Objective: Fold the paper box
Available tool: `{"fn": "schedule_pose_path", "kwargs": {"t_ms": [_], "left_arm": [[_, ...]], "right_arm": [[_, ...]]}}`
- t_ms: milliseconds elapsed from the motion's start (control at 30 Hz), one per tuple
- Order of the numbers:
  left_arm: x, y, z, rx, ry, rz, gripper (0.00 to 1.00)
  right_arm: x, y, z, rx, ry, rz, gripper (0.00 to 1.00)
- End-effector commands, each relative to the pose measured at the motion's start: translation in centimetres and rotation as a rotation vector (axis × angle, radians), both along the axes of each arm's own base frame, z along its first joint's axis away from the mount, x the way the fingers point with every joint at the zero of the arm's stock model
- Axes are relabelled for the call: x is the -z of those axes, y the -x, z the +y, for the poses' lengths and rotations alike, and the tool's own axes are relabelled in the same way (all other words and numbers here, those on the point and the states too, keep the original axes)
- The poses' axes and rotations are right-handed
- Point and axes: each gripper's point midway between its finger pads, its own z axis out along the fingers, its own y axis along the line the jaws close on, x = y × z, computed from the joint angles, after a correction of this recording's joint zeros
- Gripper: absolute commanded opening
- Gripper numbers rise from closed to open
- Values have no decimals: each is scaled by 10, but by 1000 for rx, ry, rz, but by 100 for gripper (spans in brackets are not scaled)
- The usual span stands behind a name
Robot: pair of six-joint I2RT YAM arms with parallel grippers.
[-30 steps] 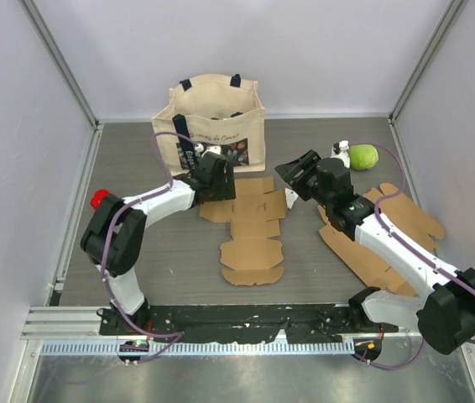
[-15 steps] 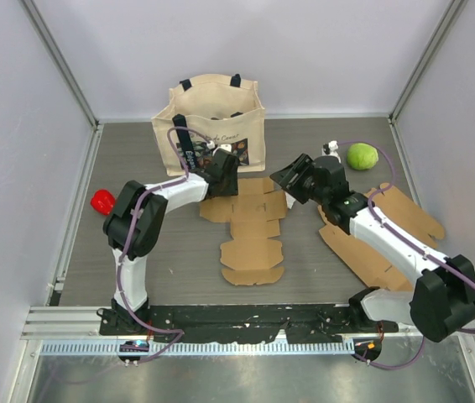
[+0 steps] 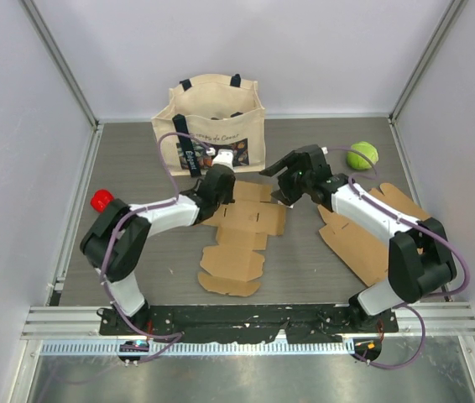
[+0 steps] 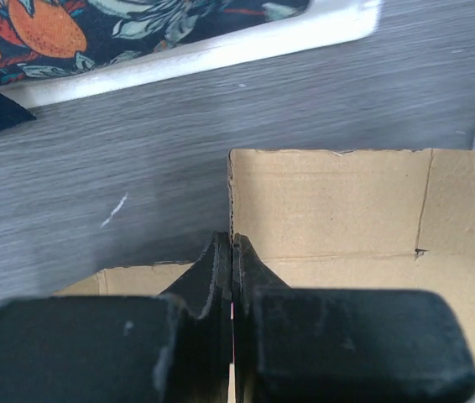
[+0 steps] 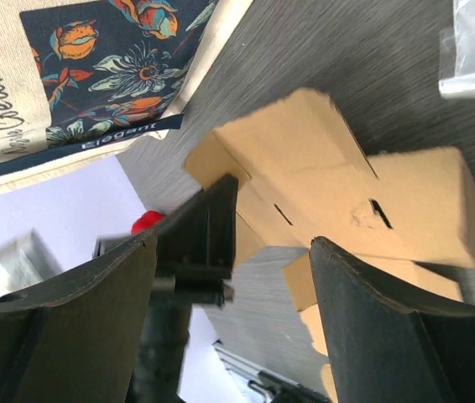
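Note:
The flat brown cardboard box blank (image 3: 242, 231) lies on the grey table in the middle of the top view, skewed, with its near flaps pointing left. My left gripper (image 3: 218, 186) is shut on the blank's far left edge. In the left wrist view the fingers (image 4: 221, 269) pinch the thin cardboard edge (image 4: 330, 210). My right gripper (image 3: 292, 178) is open and hovers over the blank's far right corner. In the right wrist view the right gripper (image 5: 236, 243) frames the cardboard (image 5: 347, 193) and the left gripper (image 5: 208, 227).
A cream tote bag (image 3: 212, 126) stands just behind the blank and also shows in the right wrist view (image 5: 70, 75). More flat cardboard blanks (image 3: 380, 235) lie at the right. A green ball (image 3: 362, 155) sits at the far right and a red object (image 3: 101, 200) at the left.
The blank has slid and turned, its near end swinging left, with the left gripper on its far edge. The right gripper has moved left and farther over the blank's far right corner.

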Motion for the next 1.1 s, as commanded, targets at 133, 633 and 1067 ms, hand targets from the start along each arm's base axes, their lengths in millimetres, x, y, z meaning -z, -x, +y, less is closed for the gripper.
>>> {"fn": "schedule_pose_path", "kwargs": {"t_ms": [133,633,1067], "left_arm": [[-110,25,-10,-32,202,-435,0],[-128,61,-1,-96,199,-645,0],[-139,78,-8,-12,136,-792,0]], "right_arm": [[-20,9,41,106,-230,192,78],[-33,3,38,382,-248,187,77],[-19,-5,49,379,-224,260,76]]}}
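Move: The box's far flap lies roughly 5 cm left and 1 cm back of the open right hand, about 8 cm below. The box's main panel is some 8 cm back and 5 cm left, 9 cm below that hand; the white tag is 2 cm back, 4 cm to its right and 12 cm below. The left hand already pinches the flap's left end, whose middle is 6 cm to its right and 2 cm ahead; the bag's middle is 16 cm ahead, 5 cm left and 3 cm above the left hand. The far flap's left end stays pinched in the shut left fingers, which carry it up some 11 cm and back towards the base, tilting the fingertips upward about 40 degrees. The right hand, still wide open, swings left and back, then forward again, ending about 5 cm to the left, turned clockwise and tipped down, one finger on each side of the rising flap. ##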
